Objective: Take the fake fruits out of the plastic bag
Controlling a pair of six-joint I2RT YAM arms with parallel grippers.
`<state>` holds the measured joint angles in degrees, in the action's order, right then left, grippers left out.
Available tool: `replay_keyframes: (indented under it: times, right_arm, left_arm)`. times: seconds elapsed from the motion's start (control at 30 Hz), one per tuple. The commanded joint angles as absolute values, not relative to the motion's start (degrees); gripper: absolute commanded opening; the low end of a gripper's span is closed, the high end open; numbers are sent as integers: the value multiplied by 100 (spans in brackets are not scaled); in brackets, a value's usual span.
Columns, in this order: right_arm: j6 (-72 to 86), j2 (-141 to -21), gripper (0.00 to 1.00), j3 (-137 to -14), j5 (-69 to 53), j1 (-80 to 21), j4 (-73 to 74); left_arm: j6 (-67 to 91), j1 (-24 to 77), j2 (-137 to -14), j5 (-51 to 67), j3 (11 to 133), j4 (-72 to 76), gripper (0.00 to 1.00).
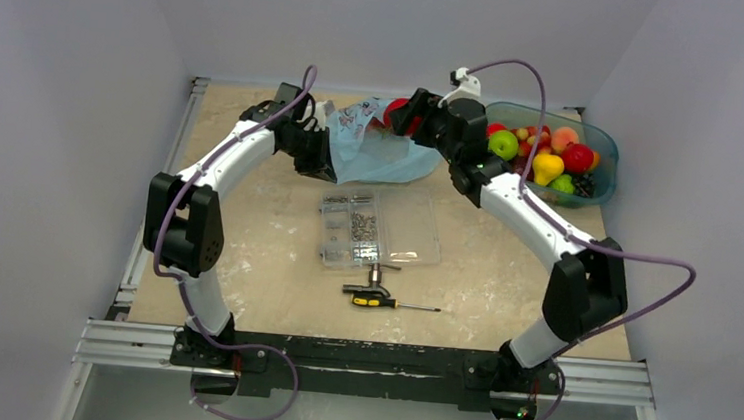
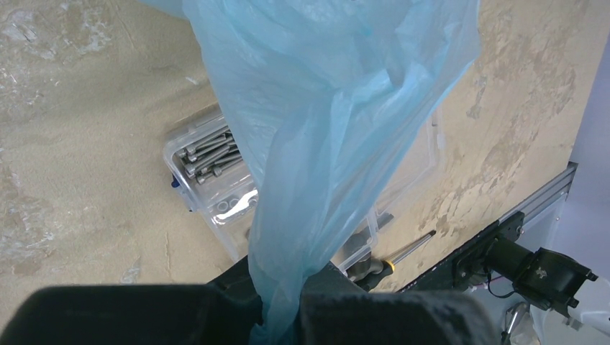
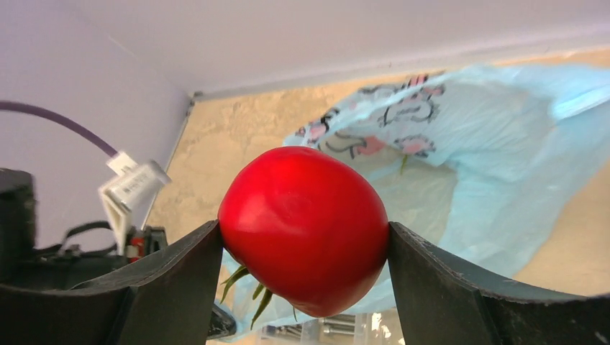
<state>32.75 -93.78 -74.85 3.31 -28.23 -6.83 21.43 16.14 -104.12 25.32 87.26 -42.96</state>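
The light blue plastic bag (image 1: pixel 378 145) hangs and spreads at the back middle of the table. My left gripper (image 2: pixel 277 302) is shut on a bunched fold of the plastic bag (image 2: pixel 324 129), which rises out of its jaws. My right gripper (image 3: pixel 306 248) is shut on a glossy red round fruit (image 3: pixel 306 226) with green leaves underneath, both fingers pressed against its sides. In the top view that red fruit (image 1: pixel 396 110) sits just above the bag's far edge, beside the right gripper (image 1: pixel 411 113). The bag (image 3: pixel 496 151) lies behind the fruit, its inside partly in view.
A teal see-through tub (image 1: pixel 599 148) at the back right holds several fruits. A clear compartment box of screws (image 1: pixel 377 228) lies mid-table, also in the left wrist view (image 2: pixel 208 172). A black-and-yellow screwdriver (image 1: pixel 386 301) lies in front of it. Walls close in at the back and both sides.
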Motion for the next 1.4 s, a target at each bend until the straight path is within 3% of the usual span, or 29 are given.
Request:
replay_keyframes:
  times: [0.0,0.23,0.4,0.53,0.87,1.13,1.23,1.37]
  right_arm:
    - [2518,-8577,11,-7459,1248,-2806,-481]
    - [1800,-7981,11,-7436,2894,-2396,-279]
    - [1865,-8107,13,-7453,3182,-1642,-145]
    - [1607,-8640,21,-7766,3675,-1111,-25]
    - [1515,-10664,28,-9511,3856,-197,1505]
    - [1503,-11131,46,-9581,3661,-18,1627]
    - [1470,-11197,61,-9579,3543,-17,1578]
    - [1456,-11345,74,-9682,3381,-18,1682]
  left_arm:
    - [2099,1565,-10170,2643,8815,-4249,0]
    - [2117,1564,-10155,2685,8823,-4246,0]
    - [2122,1564,-10152,2702,8811,-4236,0]
    - [2127,1564,-10154,2714,8811,-4229,0]
    - [2102,1564,-10158,2705,8824,-4249,0]
    - [2171,1564,-10139,2863,8833,-4219,0]
    - [2177,1564,-10110,2874,8808,-4195,0]
    - [2167,1564,-10109,2819,8751,-4171,0]
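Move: The right hand already grips the tomato clear of the bag; the fruit bin's middle lies some 34 cm to its right, 8 cm farther out and about 21 cm below. In the bin, the green apple is roughly 21 cm right and 10 cm ahead of that hand, the yellow fruit about 33 cm right and 5 cm ahead. The open bag is about 9 cm ahead, 4 cm left and 20 cm below. From the left hand, the bin is about 49 cm right, 17 cm ahead and 8 cm lower. The right hand carries the tomato some 35 cm to the right, away from the bag and over to the bin, at first climbing about 10 cm, then sinking about 20 cm and edging forward, and coming nearly to rest above the bin's fruits. On the way the wrist swings clockwise about 50 degrees and tips the fingers further down, their grip on the tomato unchanged, while the left hand stays put and keeps its pinch on the bag's edge. ##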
